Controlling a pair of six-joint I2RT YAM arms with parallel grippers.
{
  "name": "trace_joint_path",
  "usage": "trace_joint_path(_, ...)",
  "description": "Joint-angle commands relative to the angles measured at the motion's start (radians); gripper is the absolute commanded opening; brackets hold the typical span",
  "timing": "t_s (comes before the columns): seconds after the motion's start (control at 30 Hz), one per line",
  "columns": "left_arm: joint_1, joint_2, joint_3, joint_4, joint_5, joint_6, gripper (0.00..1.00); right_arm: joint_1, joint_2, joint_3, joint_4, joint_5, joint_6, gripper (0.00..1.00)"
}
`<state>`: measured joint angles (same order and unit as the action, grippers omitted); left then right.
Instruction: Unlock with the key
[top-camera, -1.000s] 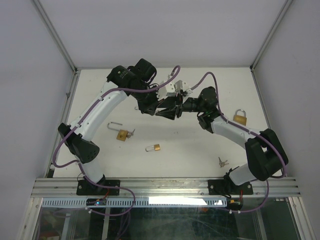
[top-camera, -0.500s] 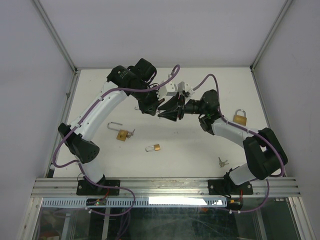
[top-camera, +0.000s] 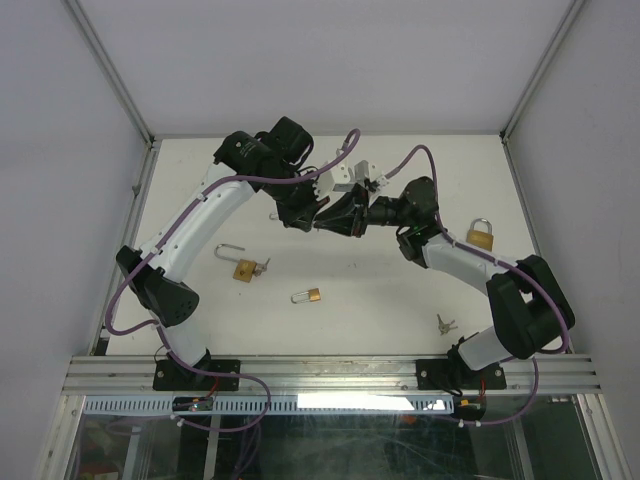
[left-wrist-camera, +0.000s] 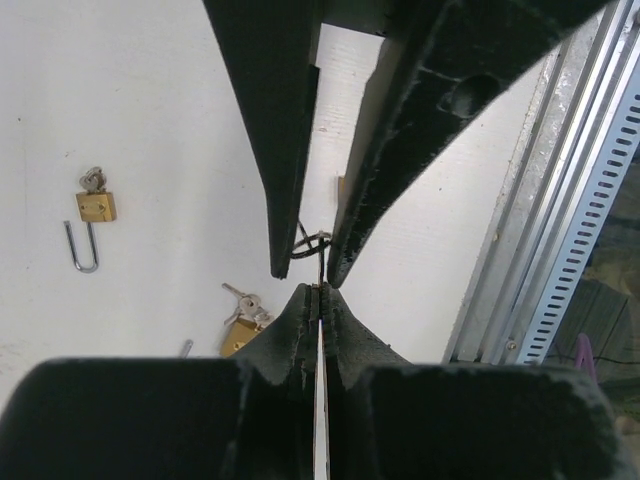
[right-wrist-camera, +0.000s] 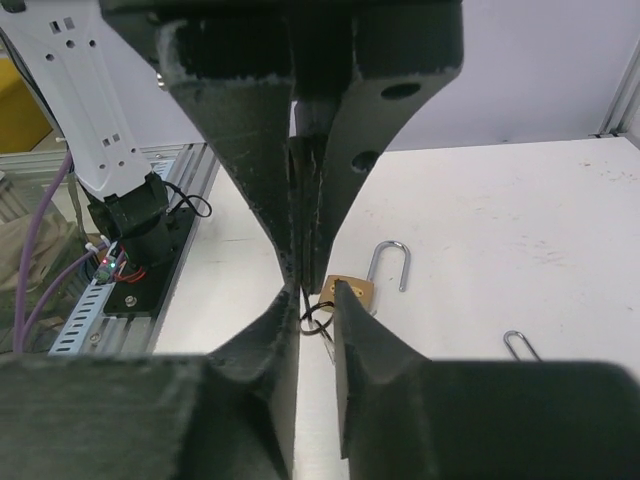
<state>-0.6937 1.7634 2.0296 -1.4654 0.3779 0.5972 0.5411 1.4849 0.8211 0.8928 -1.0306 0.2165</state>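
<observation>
My left gripper (left-wrist-camera: 318, 290) is shut on a key (left-wrist-camera: 319, 330), a thin metal blade seen edge-on between its pads. The key's black ring (right-wrist-camera: 320, 318) hangs at the tips. My right gripper (right-wrist-camera: 318, 300) meets the left one tip to tip above the table's middle (top-camera: 338, 214). Its jaws stand a little apart, one on each side of the ring and key. A brass padlock (right-wrist-camera: 350, 291) with a raised shackle lies on the table below. A shut brass padlock (top-camera: 481, 236) lies at the right.
A padlock with an open shackle and keys (top-camera: 245, 268) lies left of centre, and a small padlock (top-camera: 309, 296) sits near the middle. Loose keys (top-camera: 444, 323) lie by the right arm's base. White walls enclose the table; an aluminium rail (top-camera: 330, 372) runs along the near edge.
The right gripper's jaws have narrowed around the key ring held by the left gripper. Both grippers stay tip to tip, with only slight shifts.
</observation>
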Motion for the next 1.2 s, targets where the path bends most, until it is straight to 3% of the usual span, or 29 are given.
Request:
trace_joint_path(0.0, -0.002, -0.01, 0.023, 0.029, 0.039, -0.006, 0.0, 0.005, 0.006, 0.058, 0.028, -0.005, 0.007, 0.09)
trace_joint_path(0.07, -0.001, -0.01, 0.023, 0.031, 0.039, -0.007, 0.0, 0.006, 0.006, 0.063, 0.01, -0.019, 0.006, 0.0)
trace_joint_path(0.47, 0.009, -0.031, -0.012, 0.083, 0.037, -0.014, 0.02, -0.005, -0.032, 0.055, -0.114, -0.051, -0.021, 0.0)
trace_joint_path(0.53, 0.014, -0.037, -0.027, 0.094, 0.049, -0.007, 0.31, -0.009, -0.044, 0.046, -0.115, -0.038, -0.011, 0.0)
trace_joint_path(0.67, 0.058, -0.097, -0.123, 0.158, 0.127, 0.037, 0.67, -0.041, -0.075, 0.009, -0.092, -0.018, 0.032, 0.0)
trace_joint_path(0.73, 0.096, -0.151, -0.212, 0.204, 0.184, 0.07, 0.79, -0.06, -0.098, -0.015, -0.103, -0.001, 0.047, 0.0)
trace_joint_path(0.9, 0.135, -0.234, -0.441, 0.312, 0.229, 0.174, 0.89, -0.084, -0.204, -0.071, -0.265, 0.076, 0.011, 0.0)
trace_joint_path(1.0, 0.135, -0.3, -0.67, 0.51, 0.223, 0.195, 0.97, -0.104, -0.266, -0.112, -0.364, 0.152, 0.012, 0.0)
trace_joint_path(1.17, 0.072, -0.389, -0.973, 0.799, 0.212, 0.265, 0.99, -0.14, -0.336, -0.15, -0.494, 0.234, 0.093, 0.0)
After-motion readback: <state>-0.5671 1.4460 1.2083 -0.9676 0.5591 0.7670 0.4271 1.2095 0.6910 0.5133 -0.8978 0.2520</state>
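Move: The key is still pinched in the left fingertips, its middle about 1 cm right of and 1 cm below the left hand point. From the right hand, whose part-closed fingers straddle it, the key lies some 1 cm to the left, level. The small padlock lies about 25 cm below the left hand, 4 cm back and 1 cm left. From that hand, the big padlock is 5 cm ahead and 17 cm left; the open padlock is 19 cm ahead and 7 cm left, both at table level. The right fingers finish closing on the key beside the left fingertips; only then do the left fingers open wide and let go of it, and the left hand sinks about 11 cm, also going some 4 cm left and 3 cm back, towards the small padlock. Meanwhile the right hand, keeping the key pinched, draws about 6 cm to the right and slightly down, away from the left hand, swinging some 15 degrees clockwise and rolling a little. ##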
